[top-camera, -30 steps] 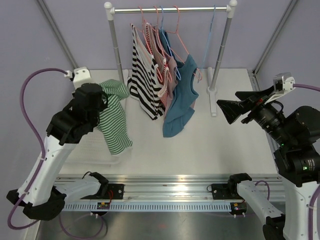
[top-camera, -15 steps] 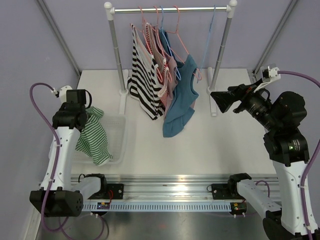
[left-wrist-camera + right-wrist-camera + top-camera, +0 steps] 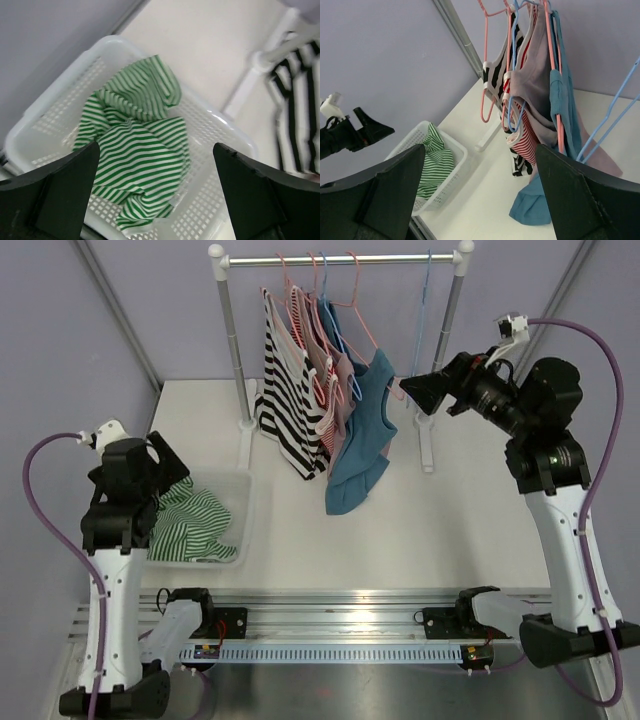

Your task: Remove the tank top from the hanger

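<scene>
A green-striped tank top [image 3: 190,525] lies crumpled in the white basket [image 3: 243,485], off any hanger; the left wrist view also has this tank top [image 3: 135,150]. My left gripper [image 3: 168,462] hovers open just above it, nothing between the fingers. Several more tops hang on hangers from the rail [image 3: 340,258]: a black-and-white striped one [image 3: 285,400], a red-striped one [image 3: 527,145], a mauve one [image 3: 535,75] and a blue one [image 3: 365,430]. My right gripper [image 3: 415,395] is open and empty, raised to the right of the blue top.
An empty blue hanger [image 3: 615,110] hangs at the rail's right end, close to my right gripper [image 3: 480,150]. The rack's two white posts [image 3: 440,360] stand on the white table. The basket [image 3: 115,41] sits at the table's left edge by the wall.
The left arm swung left and to the front with the green-striped top, lowered it into the basket and opened. The right arm moved toward the rack.
</scene>
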Controlling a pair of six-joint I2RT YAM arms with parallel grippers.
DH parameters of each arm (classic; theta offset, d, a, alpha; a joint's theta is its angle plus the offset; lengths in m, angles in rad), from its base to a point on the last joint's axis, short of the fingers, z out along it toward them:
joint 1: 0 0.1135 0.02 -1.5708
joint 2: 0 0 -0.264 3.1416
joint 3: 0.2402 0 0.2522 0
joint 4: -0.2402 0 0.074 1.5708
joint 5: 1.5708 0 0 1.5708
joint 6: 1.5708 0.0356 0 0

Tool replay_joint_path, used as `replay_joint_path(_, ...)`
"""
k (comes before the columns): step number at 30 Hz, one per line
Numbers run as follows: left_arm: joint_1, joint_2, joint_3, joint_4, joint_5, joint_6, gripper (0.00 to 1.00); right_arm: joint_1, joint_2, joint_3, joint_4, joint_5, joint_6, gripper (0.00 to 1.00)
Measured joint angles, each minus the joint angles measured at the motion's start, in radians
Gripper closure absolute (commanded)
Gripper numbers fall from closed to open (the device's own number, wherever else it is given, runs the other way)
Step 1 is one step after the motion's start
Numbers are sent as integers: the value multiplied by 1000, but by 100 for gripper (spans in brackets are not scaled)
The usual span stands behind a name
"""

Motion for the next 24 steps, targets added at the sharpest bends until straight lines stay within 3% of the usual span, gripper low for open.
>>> replay_joint_path(3, 1, -92, 1, 26, 159, 36, 1, 0, 108, 101, -29, -11, -9, 10)
replay_joint_path(4, 1, -122, 1, 36, 229, 48, 1, 1, 142, 137, -37, -11, -19, 17)
replay_joint_path(9, 1, -235, -26, 111, 546, 84, 1, 20, 304, 367, -156, 47, -98, 36)
replay_joint_path(13, 1, -300, -110, 176, 735, 99, 1, 85, 427, 552, -273, 151, -175, 38)
replay_joint_path(17, 1, -353, -198, 220, 832, 103, 1, 174, 573, 742, -381, 275, -263, 39)
replay_joint_path(24, -31, -388, -236, 235, 822, 121, 1, 229, 797, 948, -479, 408, -369, 44)
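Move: The shoulder of the blue tank top, draped on its pink hanger, lies about 19 cm ahead of the right gripper, 7 cm to its left and some 5 cm lower. The grey-pink top hangs about 6 cm left of that shoulder; the empty blue hanger is roughly 24 cm ahead of the gripper and 1 cm to its right. From the left gripper the blue shoulder is about 25 cm ahead, 40 cm right and 14 cm higher; the green striped tank top in the basket lies about 24 cm below, 2 cm ahead and 3 cm right. Drive the right gripper forward about 16 cm and some 6 cm left to the blue tank top's shoulder, dipping only late, while rolling its left side down some 25 degrees and narrowing the wide-open fingers to a little over half, one to each side of the cloth. Swing the empty left gripper right and slightly back, still open, turning it clockwise away from the dropped top. ##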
